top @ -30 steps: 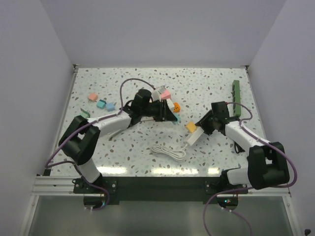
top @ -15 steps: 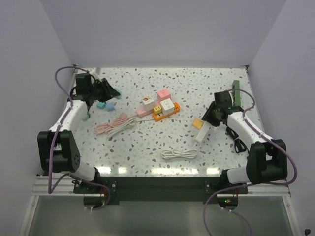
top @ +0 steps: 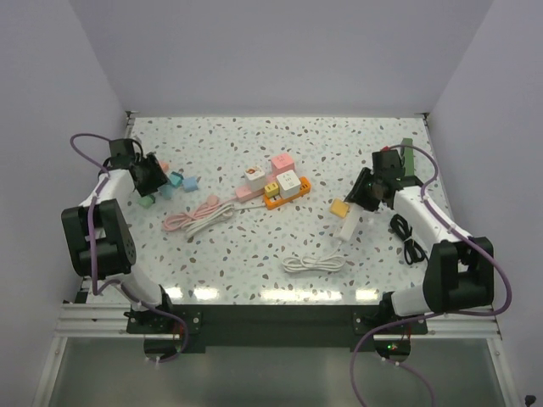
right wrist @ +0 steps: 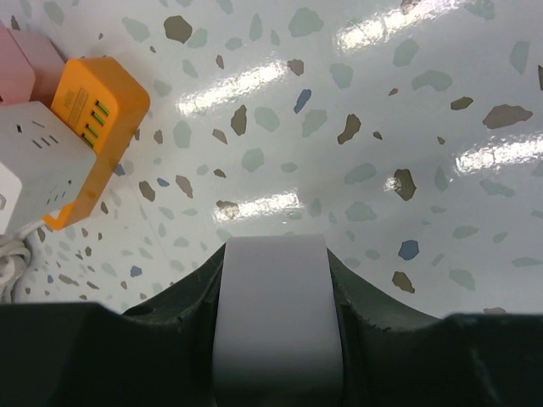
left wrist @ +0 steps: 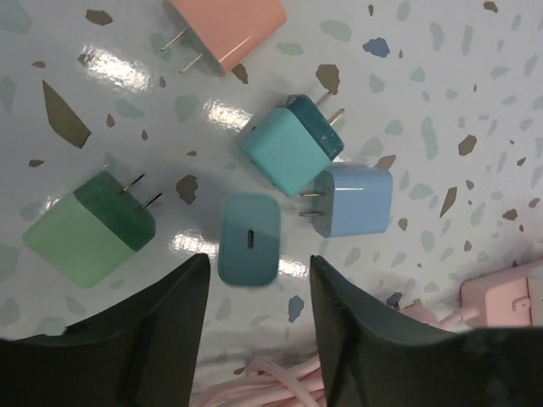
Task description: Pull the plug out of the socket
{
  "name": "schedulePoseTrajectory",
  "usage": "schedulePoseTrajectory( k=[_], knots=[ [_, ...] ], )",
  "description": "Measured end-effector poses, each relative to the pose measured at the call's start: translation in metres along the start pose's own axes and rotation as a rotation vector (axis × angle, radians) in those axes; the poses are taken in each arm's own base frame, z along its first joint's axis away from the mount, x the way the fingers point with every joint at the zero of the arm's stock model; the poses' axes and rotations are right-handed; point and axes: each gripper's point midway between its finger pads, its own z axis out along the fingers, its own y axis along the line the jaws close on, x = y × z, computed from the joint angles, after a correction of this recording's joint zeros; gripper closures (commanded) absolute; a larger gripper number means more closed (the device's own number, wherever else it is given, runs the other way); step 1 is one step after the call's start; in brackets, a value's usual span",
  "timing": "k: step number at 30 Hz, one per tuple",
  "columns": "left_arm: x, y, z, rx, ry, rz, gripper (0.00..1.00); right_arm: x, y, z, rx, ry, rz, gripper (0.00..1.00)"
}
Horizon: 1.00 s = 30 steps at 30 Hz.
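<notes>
An orange socket block (top: 273, 200) lies mid-table with a white plug (top: 288, 181) seated on it and pink blocks (top: 282, 161) beside it. In the right wrist view the socket (right wrist: 95, 119) shows at upper left. My right gripper (top: 363, 193) is shut on a white block (right wrist: 273, 314) with a yellow end (top: 340, 207), well right of the socket. My left gripper (left wrist: 259, 271) stands open at the far left. A dark teal adapter (left wrist: 249, 237) stands on end on the table just past its fingertips, its port facing up.
Loose plugs lie around the left gripper: teal (left wrist: 288, 148), blue (left wrist: 352, 202), green (left wrist: 89, 227), salmon (left wrist: 229, 25). A pink cable (top: 199, 214) lies left of centre. A white cable (top: 314, 264) lies at the front, a black cable (top: 413, 242) and a green strip (top: 407, 157) at the right.
My left arm has swung from the middle of the table to the far left by the coloured plugs, and its jaws have opened wider. The right gripper kept its grip and shifted slightly.
</notes>
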Motion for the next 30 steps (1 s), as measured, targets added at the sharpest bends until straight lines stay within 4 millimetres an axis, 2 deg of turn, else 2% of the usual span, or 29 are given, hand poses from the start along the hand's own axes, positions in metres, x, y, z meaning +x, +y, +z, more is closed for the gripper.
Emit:
schedulePoseTrajectory(
  k=[5,9,11,13,14,15,17,19,20,22,23,25,27,30],
  knots=[
    [0.001,0.013,0.001,-0.056,-0.006,-0.005,0.23,0.003,0.007,-0.002,-0.041,0.025,-0.013,1.00],
    [0.000,0.016,0.000,-0.070,-0.011,-0.007,0.13,0.005,0.012,-0.004,-0.068,0.037,-0.020,1.00],
    [0.001,0.012,-0.004,-0.060,-0.018,-0.006,0.09,0.005,0.016,-0.005,-0.086,0.046,-0.026,1.00],
    [0.004,-0.002,-0.015,-0.028,-0.029,0.016,0.07,0.006,0.021,-0.005,-0.109,0.061,-0.030,1.00],
    [0.005,-0.017,-0.023,0.002,-0.041,0.043,0.05,0.006,0.024,-0.005,-0.120,0.070,-0.034,1.00],
    [0.007,-0.041,-0.032,0.061,-0.056,0.082,0.05,0.007,0.026,-0.004,-0.132,0.079,-0.038,1.00],
    [0.023,-0.107,-0.052,0.226,-0.070,0.198,0.04,0.011,0.031,-0.002,-0.156,0.101,-0.046,1.00],
    [0.058,-0.185,-0.076,0.444,-0.056,0.321,0.02,0.016,0.036,-0.001,-0.178,0.129,-0.062,1.00],
    [0.082,-0.221,-0.091,0.561,-0.030,0.380,0.02,0.019,0.040,0.000,-0.192,0.144,-0.074,1.00],
    [0.130,-0.275,-0.118,0.751,0.036,0.468,0.01,0.026,0.049,0.002,-0.215,0.171,-0.101,1.00],
    [0.151,-0.293,-0.128,0.826,0.066,0.501,0.01,0.030,0.053,0.002,-0.225,0.184,-0.117,1.00],
    [0.181,-0.316,-0.138,0.919,0.126,0.536,0.00,0.041,0.063,0.001,-0.246,0.207,-0.145,1.00],
    [0.205,-0.331,-0.137,0.964,0.186,0.557,0.00,0.049,0.071,-0.001,-0.269,0.225,-0.165,1.00],
    [0.233,-0.344,-0.126,0.977,0.264,0.568,0.00,0.057,0.079,-0.003,-0.284,0.238,-0.180,1.00]
  ],
)
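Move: The teal plug lies between the left fingers on the table. From that hand the yellow plug, next, is about 55 cm right, 8 cm back and 4 cm higher; the orange socket is some 39 cm right, 2 cm back. The right hand holds the white socket carrying the yellow plug, which lies about 5 cm to its left, level with it; the coiled white cable is 13 cm left, 14 cm back and 6 cm below. Left hand opens, arcs 40 cm right from teal towards yellow plug, while right brings socket 10 cm left. ##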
